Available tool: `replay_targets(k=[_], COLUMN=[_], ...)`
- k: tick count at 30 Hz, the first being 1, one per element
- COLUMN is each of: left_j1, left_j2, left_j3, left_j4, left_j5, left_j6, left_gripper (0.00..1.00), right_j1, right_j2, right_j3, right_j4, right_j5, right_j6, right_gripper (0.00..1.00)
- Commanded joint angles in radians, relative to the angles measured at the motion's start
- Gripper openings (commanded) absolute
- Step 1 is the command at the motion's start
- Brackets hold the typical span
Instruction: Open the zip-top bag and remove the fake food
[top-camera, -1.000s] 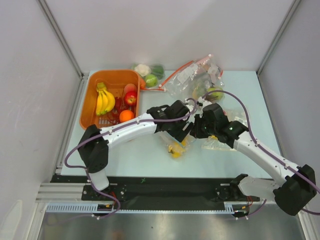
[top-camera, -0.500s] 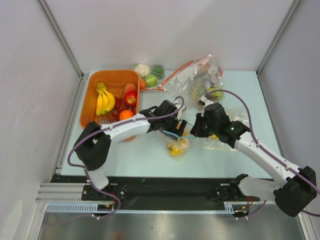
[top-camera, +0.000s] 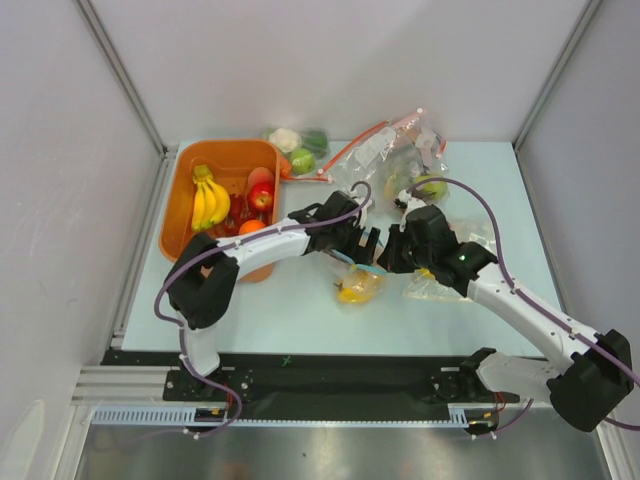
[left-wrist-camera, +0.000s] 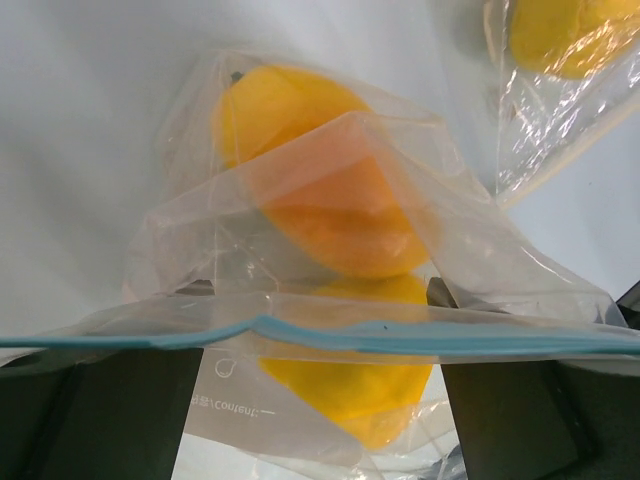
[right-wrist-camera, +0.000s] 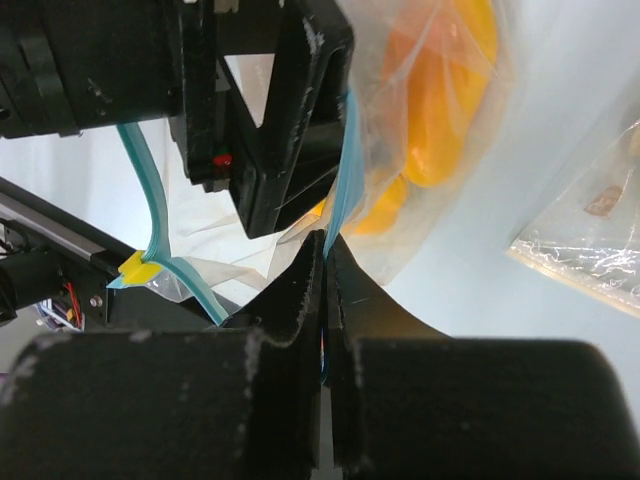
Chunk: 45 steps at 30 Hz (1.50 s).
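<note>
The zip-top bag (top-camera: 358, 288) hangs just above the table centre, with yellow-orange fake fruit pieces (left-wrist-camera: 335, 215) inside. Its teal zip strip (left-wrist-camera: 400, 337) runs across the left wrist view. My right gripper (right-wrist-camera: 325, 250) is shut on one side of the strip (right-wrist-camera: 345, 190). The other side curls away left with a yellow slider (right-wrist-camera: 135, 270). My left gripper (left-wrist-camera: 320, 365) has its fingers (left-wrist-camera: 100, 420) wide apart, with the bag's mouth lying between them. In the top view the left gripper (top-camera: 360, 243) and the right gripper (top-camera: 386, 260) meet over the bag. A banana bunch (top-camera: 210, 200) and an orange (top-camera: 252, 230) lie in the orange basket (top-camera: 178, 205).
The basket at the back left also holds a red apple (top-camera: 261, 197). Clear bags with a red zip strip (top-camera: 390, 148) and a green apple (top-camera: 432, 187) lie at the back. Another clear bag (top-camera: 435, 288) lies by the right arm. White walls enclose the table.
My left gripper has come down lower at the bag. The teal strip now shows spread between the two grippers. The right gripper has barely moved.
</note>
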Motion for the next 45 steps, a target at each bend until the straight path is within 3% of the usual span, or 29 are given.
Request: replay_targets(k=[1, 9, 20, 31, 40, 45], left_j1=[0.03, 0.03, 0.001, -0.05, -0.05, -0.05], left_j2=[0.031, 0.092, 0.134, 0.244, 0.072, 0.075], left_j3=[0.064, 0.124, 0.161, 0.321, 0.111, 0.114], left_j4=[0.054, 0.079, 0.115, -0.024, 0.105, 0.102], left_j5=[-0.012, 0.031, -0.022, -0.128, -0.113, -0.133], left_j6=[-0.028, -0.04, -0.022, 0.061, 0.05, 0.044], left_gripper=[0.94, 0.96, 0.96, 0.95, 0.97, 0.97], right_j1=[0.012, -0.046, -0.255, -0.281, -0.355, -0.356], right_j2=[-0.008, -0.005, 0.02, 0.141, 0.051, 0.005], right_j3=[0.009, 0.006, -0.144, -0.154, -0.172, -0.131], right_j4=[0.005, -0.052, -0.018, 0.023, -0.024, -0.035], right_j5=[0.001, 0.049, -0.062, -0.065, -0.013, -0.013], right_j6=[0.005, 0.0, 0.06, 0.043, 0.075, 0.083], right_gripper=[0.0, 0.0, 0.0, 0.0, 0.0, 0.0])
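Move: The yellow fake food left in the zip-top bag lies about 4 cm back from the open left hand and 6 cm below it, only a centimetre to its left. The wrapped yellow food in the second bag is some 18 cm to that hand's right and 1 cm back, equally low. From the right hand, already pinching the zip rim, this second food is about 13 cm right, 4 cm ahead and 14 cm down; the first is 6 cm left, level fore and aft, 13 cm down. The bag's blue zip rim, still pinched in the shut right fingers, is drawn about 8 cm right and a little forward towards the second bag, sinking more than 9 cm before rising about 3 cm again; the right wrist turns some 20 degrees clockwise and tips down. The left hand, wide open at the bag's mouth, follows roughly 6 cm right and slightly forward, then eases back a little. ##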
